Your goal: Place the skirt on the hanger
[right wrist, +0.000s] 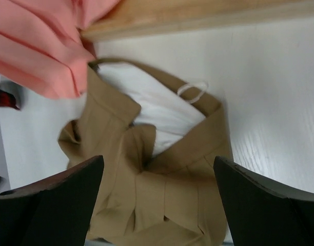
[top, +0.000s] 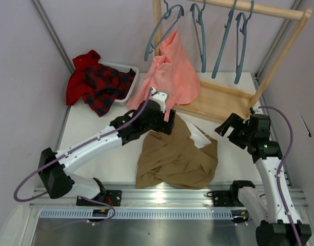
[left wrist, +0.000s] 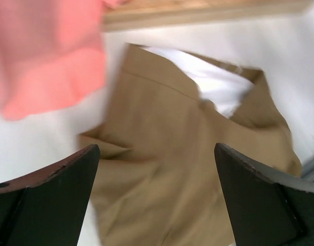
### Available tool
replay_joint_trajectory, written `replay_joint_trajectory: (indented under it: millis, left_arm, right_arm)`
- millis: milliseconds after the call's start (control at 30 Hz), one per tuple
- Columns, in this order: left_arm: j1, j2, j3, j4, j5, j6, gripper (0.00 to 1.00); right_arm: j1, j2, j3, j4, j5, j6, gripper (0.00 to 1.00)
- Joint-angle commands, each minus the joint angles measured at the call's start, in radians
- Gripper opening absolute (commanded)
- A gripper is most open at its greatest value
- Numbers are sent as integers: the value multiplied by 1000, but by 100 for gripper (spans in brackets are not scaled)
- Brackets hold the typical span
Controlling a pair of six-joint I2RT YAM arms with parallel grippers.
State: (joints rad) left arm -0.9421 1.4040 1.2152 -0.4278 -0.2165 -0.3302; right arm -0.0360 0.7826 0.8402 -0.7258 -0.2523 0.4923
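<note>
The khaki skirt [top: 175, 156] lies crumpled on the white table in front of the rack, its white lining showing at the top right. It fills the left wrist view [left wrist: 182, 159] and the right wrist view [right wrist: 167, 189]. My left gripper [top: 166, 122] is open and empty just above the skirt's far edge. My right gripper [top: 230, 128] is open and empty to the right of the skirt. Several grey-blue hangers hang on the wooden rail; the nearest empty hanger [top: 200, 31] hangs right of the pink garment.
A salmon-pink garment [top: 170, 72] hangs on the leftmost hanger [top: 159, 28] of the wooden rack [top: 226, 100]. A red-and-black plaid garment [top: 98, 82] lies in a white tray [top: 127, 77] at the back left. Walls close in on both sides.
</note>
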Motion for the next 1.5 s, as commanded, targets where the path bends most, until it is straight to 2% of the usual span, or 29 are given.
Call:
replay_joint_trajectory:
  millis: [0,200,267,433,600,767,1000,1033,1167,1200,1300,1367,1467]
  left_arm:
    - [77,-2,30,8,0,-49,99]
    - [92,283,231,-63,-56,-38,98]
    - [92,385,317,-75,-63,-24,96]
    - [94,530,473,-85,-133,3,93]
    - [104,622,514,-54,-161,7,90]
    - [124,661,524,-62,-173,-16,82]
    - [127,662,483,-28,-141,6,77]
    - [126,659,477,-26,-139,8,72]
    - [126,658,451,-8,-115,2,65]
    - [126,659,443,-5,-109,-3,62]
    - [126,665,440,-9,-110,-6,62]
    - [126,664,443,-9,-104,-4,63]
    - [126,655,457,-5,-66,-3,67]
  right_arm:
    - [59,35,-93,81,1,92,95]
    - [123,104,-237,186,139,157,86]
    - [123,130,-251,230,156,169,81]
    - [122,245,-248,311,251,169,77]
    - [123,343,-262,408,252,177,70]
    - [130,421,-254,433,252,169,58]
    - [150,486,-247,451,251,134,55]
    - [157,491,-247,456,251,132,50]
    - [163,520,-242,463,281,129,40]
    - [163,527,-237,459,281,123,32]
    - [165,514,-208,430,277,109,17]
    - [171,463,-198,411,283,95,1]
    - [191,365,-185,398,295,80,0]
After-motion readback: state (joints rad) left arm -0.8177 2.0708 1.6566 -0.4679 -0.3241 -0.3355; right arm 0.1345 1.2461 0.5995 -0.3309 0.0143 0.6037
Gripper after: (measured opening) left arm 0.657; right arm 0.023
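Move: The skirt lies spread out, its waistband slanting. Its right corner is some 3 cm ahead of the right gripper and 18 cm below, neither left nor right. The left gripper's goal, the left waistband corner, is about 15 cm ahead of it, 5 cm right and 19 cm down. From that corner the coral garment's lower part sits 11 cm left and 7 cm farther out, the wooden tray 18 cm right and 5 cm farther out. Drop the right gripper about 17 cm onto the skirt's right waistband corner, easing forward a little and tipping the fingers some 20 degrees more downward. Narrow them on the way, shut them on the band's edge, then start to rise. Meanwhile bring the left gripper about 13 cm forward and 12 cm down towards the left corner, turning counter-clockwise and partly closing, with the fingers still apart. ##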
